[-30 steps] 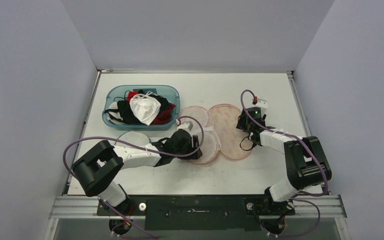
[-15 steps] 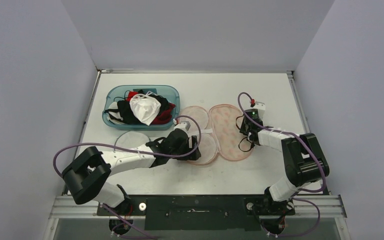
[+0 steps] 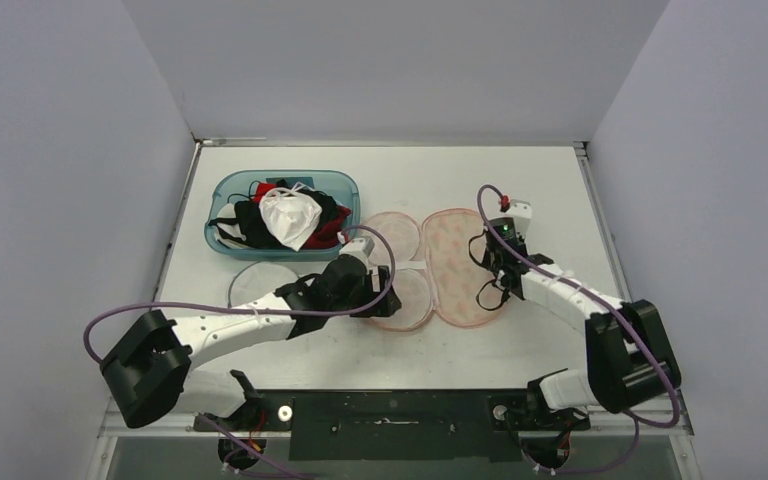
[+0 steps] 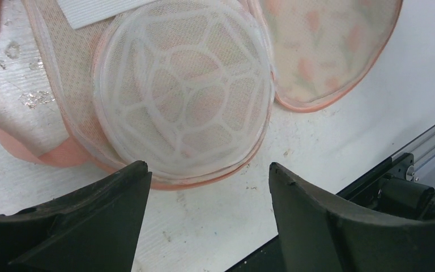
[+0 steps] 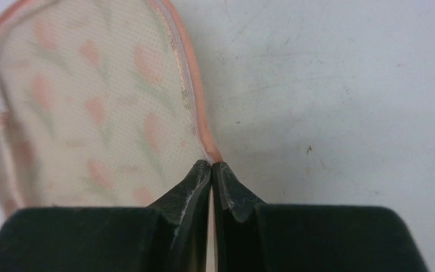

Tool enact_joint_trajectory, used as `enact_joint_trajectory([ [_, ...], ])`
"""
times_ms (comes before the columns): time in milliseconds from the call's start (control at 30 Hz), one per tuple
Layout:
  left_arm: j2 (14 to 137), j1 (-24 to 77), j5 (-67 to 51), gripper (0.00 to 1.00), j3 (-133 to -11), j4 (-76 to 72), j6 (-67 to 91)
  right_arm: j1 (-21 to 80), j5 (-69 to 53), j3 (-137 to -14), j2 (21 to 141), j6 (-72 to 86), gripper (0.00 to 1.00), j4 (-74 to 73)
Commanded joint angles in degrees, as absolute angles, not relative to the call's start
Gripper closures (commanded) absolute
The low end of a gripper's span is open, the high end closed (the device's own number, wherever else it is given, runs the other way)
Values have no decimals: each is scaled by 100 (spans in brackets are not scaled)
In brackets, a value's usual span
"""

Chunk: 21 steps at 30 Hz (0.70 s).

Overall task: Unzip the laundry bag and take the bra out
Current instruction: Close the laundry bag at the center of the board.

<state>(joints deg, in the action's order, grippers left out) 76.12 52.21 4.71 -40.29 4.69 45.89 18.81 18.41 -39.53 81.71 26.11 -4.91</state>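
Observation:
The laundry bag (image 3: pixel 457 268) is a pink mesh case lying unfolded in rounded lobes at the table's middle. Its floral flap (image 5: pixel 90 107) fills the left of the right wrist view. My right gripper (image 5: pixel 211 164) is shut on the flap's pink rim at its right edge, also seen from above (image 3: pixel 491 270). A round white ribbed mesh dome (image 4: pixel 184 93) sits in the bag's near-left lobe. My left gripper (image 4: pixel 207 170) hangs open just off that dome's near edge, nothing between its fingers, shown from above (image 3: pixel 385 305). The bra cannot be made out in any view.
A blue tub (image 3: pixel 222 190) of black, red and white garments stands at the back left. A pale round disc (image 3: pixel 263 282) lies on the table beside my left forearm. The table's front rail (image 4: pixel 425 153) shows at the right of the left wrist view.
My right gripper has closed onto the bag's rim. My left gripper has opened wider, and has risen higher above the table.

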Motion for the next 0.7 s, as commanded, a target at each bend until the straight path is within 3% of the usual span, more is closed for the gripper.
enact_joint_trajectory([
  [0, 7155, 5202, 692, 24, -4336, 525, 4612, 2149, 1997, -4387, 7348, 2627, 95, -1106],
  [200, 6882, 5077, 651, 15, -4359, 200, 4703, 2407, 1501, -4803, 7113, 2792, 95, -1869],
  [333, 6792, 5078, 502, 3, -4154, -442, 4727, 2416, 916, -4781, 6910, 3238, 95, -1953],
  [667, 6594, 4836, 713, 2, -3790, -422, 5030, 2656, -349, -5014, 6664, 3704, 95, -1711],
])
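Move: My right hand already pinches the flap's outer edge, about 4 cm above the board. The middle of the pocket half it must cover lies some 25 cm to its left and 4 cm back; the white strap is 22 cm left and 3 back, the near pocket 24 left and 11 back. From my left hand, the flap's middle is about 18 cm right, 7 ahead and 8 below, the near pocket 4 right and 2 ahead. Keeping the flap's edge pinched, I bring my right hand up first and then left and slightly back towards the pocket half, about 9 cm up and 8 cm left in all, rolling its left side up and turning counter-clockwise. Meanwhile my empty left hand rises about 6 cm off the near pocket, edges forward with a slight tilt and opens fully. ##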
